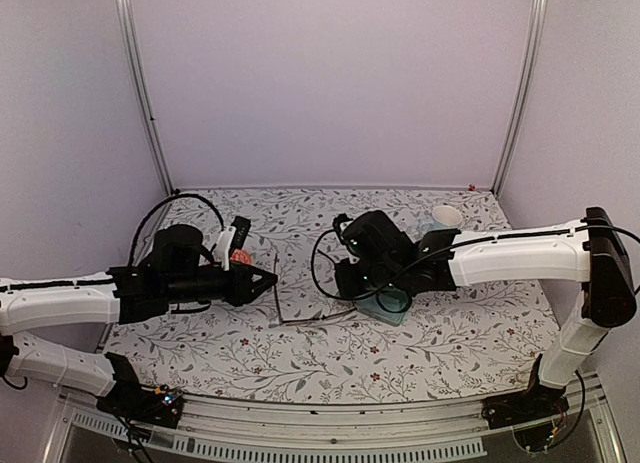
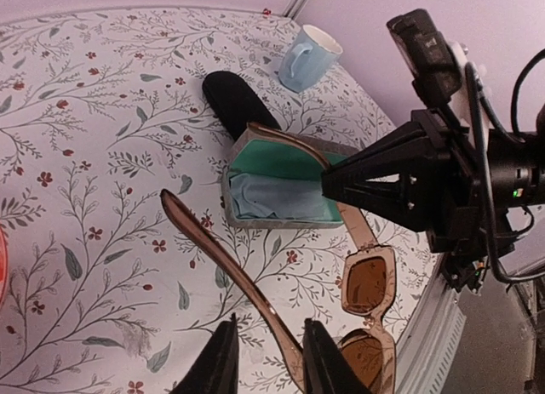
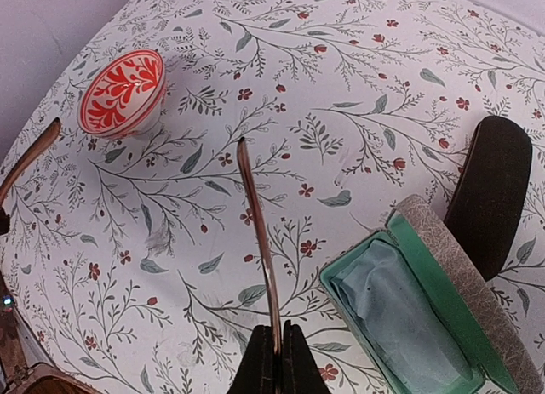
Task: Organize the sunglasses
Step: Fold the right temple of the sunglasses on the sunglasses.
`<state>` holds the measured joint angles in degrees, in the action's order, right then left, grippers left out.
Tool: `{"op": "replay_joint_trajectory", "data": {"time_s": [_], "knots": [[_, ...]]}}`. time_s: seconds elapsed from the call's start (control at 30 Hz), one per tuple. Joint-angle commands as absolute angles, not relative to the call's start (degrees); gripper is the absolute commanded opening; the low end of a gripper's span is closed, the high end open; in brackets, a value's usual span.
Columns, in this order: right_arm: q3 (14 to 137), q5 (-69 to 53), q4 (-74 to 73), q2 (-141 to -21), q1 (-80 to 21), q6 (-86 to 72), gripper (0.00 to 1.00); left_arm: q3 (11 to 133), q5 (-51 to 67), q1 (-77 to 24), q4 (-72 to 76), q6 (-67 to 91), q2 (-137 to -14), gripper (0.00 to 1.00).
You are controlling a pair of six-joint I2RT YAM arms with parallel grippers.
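The sunglasses (image 2: 366, 279) have a thin brown frame and brown lenses, and hang open well above the table between my two arms. My right gripper (image 3: 278, 326) is shut on the middle of one temple (image 3: 258, 215); in the left wrist view its black tip (image 2: 325, 183) pinches that temple over the open grey case (image 2: 281, 222). My left gripper (image 2: 271, 322) straddles the other temple around its middle. One finger touches it, the other stands a little apart, so the jaws are open. In the top view the frame (image 1: 310, 319) shows as a thin line between the left gripper (image 1: 272, 280) and the right gripper (image 1: 350, 298).
The grey case (image 3: 400, 317) lies open, teal-lined, with a blue cloth inside. A black oval case (image 3: 494, 190) lies behind it. A light blue mug (image 2: 308, 58) stands at the back right. A red-and-white bowl (image 3: 122, 92) sits near the left arm.
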<state>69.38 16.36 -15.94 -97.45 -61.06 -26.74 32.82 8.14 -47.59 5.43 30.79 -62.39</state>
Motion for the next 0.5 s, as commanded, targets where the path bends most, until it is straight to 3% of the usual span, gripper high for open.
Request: {"op": "replay_joint_trajectory", "data": {"time_s": [0.0, 0.2, 0.47], "knots": [[67.39, 15.94, -13.55, -95.08, -60.82, -26.63, 0.0, 32.48, 9.88, -48.61, 8.74, 31.24, -64.17, 0.23], [66.21, 15.14, -11.78, -94.58, -60.74, -26.81, 0.0, 33.25, 11.63, -49.08, 10.12, 31.11, -66.96, 0.09], [65.39, 15.49, -10.95, -94.22, -60.75, -27.22, 0.0, 34.72, 15.2, -51.06, 12.16, 31.07, -72.78, 0.03]]}}
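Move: The free temple, the one on the robot's left, has its middle about 2 cm to the left hand's right, level with it fore and aft and 2 cm lower. The lens frame lies some 7 cm back and 8 cm right of the left hand, the temple held by the right gripper about 13 cm right and level. The open green case is roughly 23 cm right and 3 cm ahead, far below on the table. From the right hand the free temple lies about 12 cm left, level with it. Against the outer side of the free temple, the left fingers push down and to the right, then also slightly back towards the lens frame, about 4 cm in all, while closing from a quarter open to shut beside the temple without gripping it. The right hand keeps its pinch on the other temple, holding the sunglasses in the air and sinking about 1 cm. ##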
